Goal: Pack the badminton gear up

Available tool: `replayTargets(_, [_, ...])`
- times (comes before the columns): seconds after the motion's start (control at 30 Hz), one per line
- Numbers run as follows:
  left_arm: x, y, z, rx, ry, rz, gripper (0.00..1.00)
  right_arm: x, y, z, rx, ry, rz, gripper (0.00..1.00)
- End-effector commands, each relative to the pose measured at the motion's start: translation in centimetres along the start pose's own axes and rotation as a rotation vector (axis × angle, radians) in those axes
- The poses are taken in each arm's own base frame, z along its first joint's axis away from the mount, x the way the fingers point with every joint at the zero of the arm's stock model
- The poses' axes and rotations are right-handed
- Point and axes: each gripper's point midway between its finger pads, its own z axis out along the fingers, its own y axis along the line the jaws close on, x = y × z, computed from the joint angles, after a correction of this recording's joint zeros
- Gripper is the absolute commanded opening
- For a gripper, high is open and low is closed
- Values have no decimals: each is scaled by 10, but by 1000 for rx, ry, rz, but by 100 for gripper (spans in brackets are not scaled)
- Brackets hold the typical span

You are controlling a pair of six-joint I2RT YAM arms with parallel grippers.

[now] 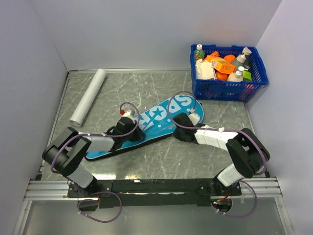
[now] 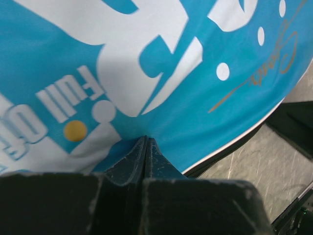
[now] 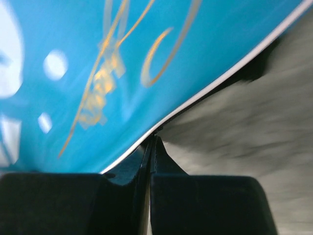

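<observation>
The long teal bag lettered SPORT lies diagonally across the middle of the table. My left gripper is over its narrower lower half. Its shut fingertips touch the teal fabric, and nothing shows between them. My right gripper reaches in from the right to the bag's wide end. It is shut, with its tips right at the white-piped edge of the bag. Whether they pinch anything there does not show. The rackets and the shuttlecock are out of view.
A blue plastic basket holding bottles, cartons and oranges stands at the back right. A white roll lies at the back left. Walls close in the table on the left, back and right.
</observation>
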Motion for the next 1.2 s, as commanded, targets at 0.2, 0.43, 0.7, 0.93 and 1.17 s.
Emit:
replayTargets(0.2, [28,24,-2,-77,87,4,1,49,112,-46,-318,120,-38,0])
replayTargets(0.43, [24,23,-2,-81,76,8,1,76,129,-68,-397,190,-79,0])
replayTargets(0.7, [1,-1,-19,-5,3,47,6,90,112,-72,-388,190,-97,0])
replayTargets(0.93, [-41,-15,-56,-63,-115,37,32,60,69,-53,-312,104,-36,0])
replayTargets(1.17, [-59,13,-91,-263,-182,64,59,24,31,-44,-276,29,7,0])
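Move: My right fingertips are at the zip slider on the badminton bag's near edge. The bag's handle end lies roughly 44 cm left and 9 cm back from them, its middle about 15 cm left and 5 cm ahead, and its wide end some 5 cm right and 16 cm ahead. From my left hand, whose shut fingertips are on the bag, the slider lies about 16 cm right, roughly level with it. My right hand keeps its pinch on the zip pull and draws it left along the bag's near edge, about 12 cm left and 6 cm back, turning counter-clockwise, then swings some 7 cm back to the right. My left hand holds the bag still until that stroke is nearly done, then lifts off about 8 cm, drifting left as its fingers open halfway. ##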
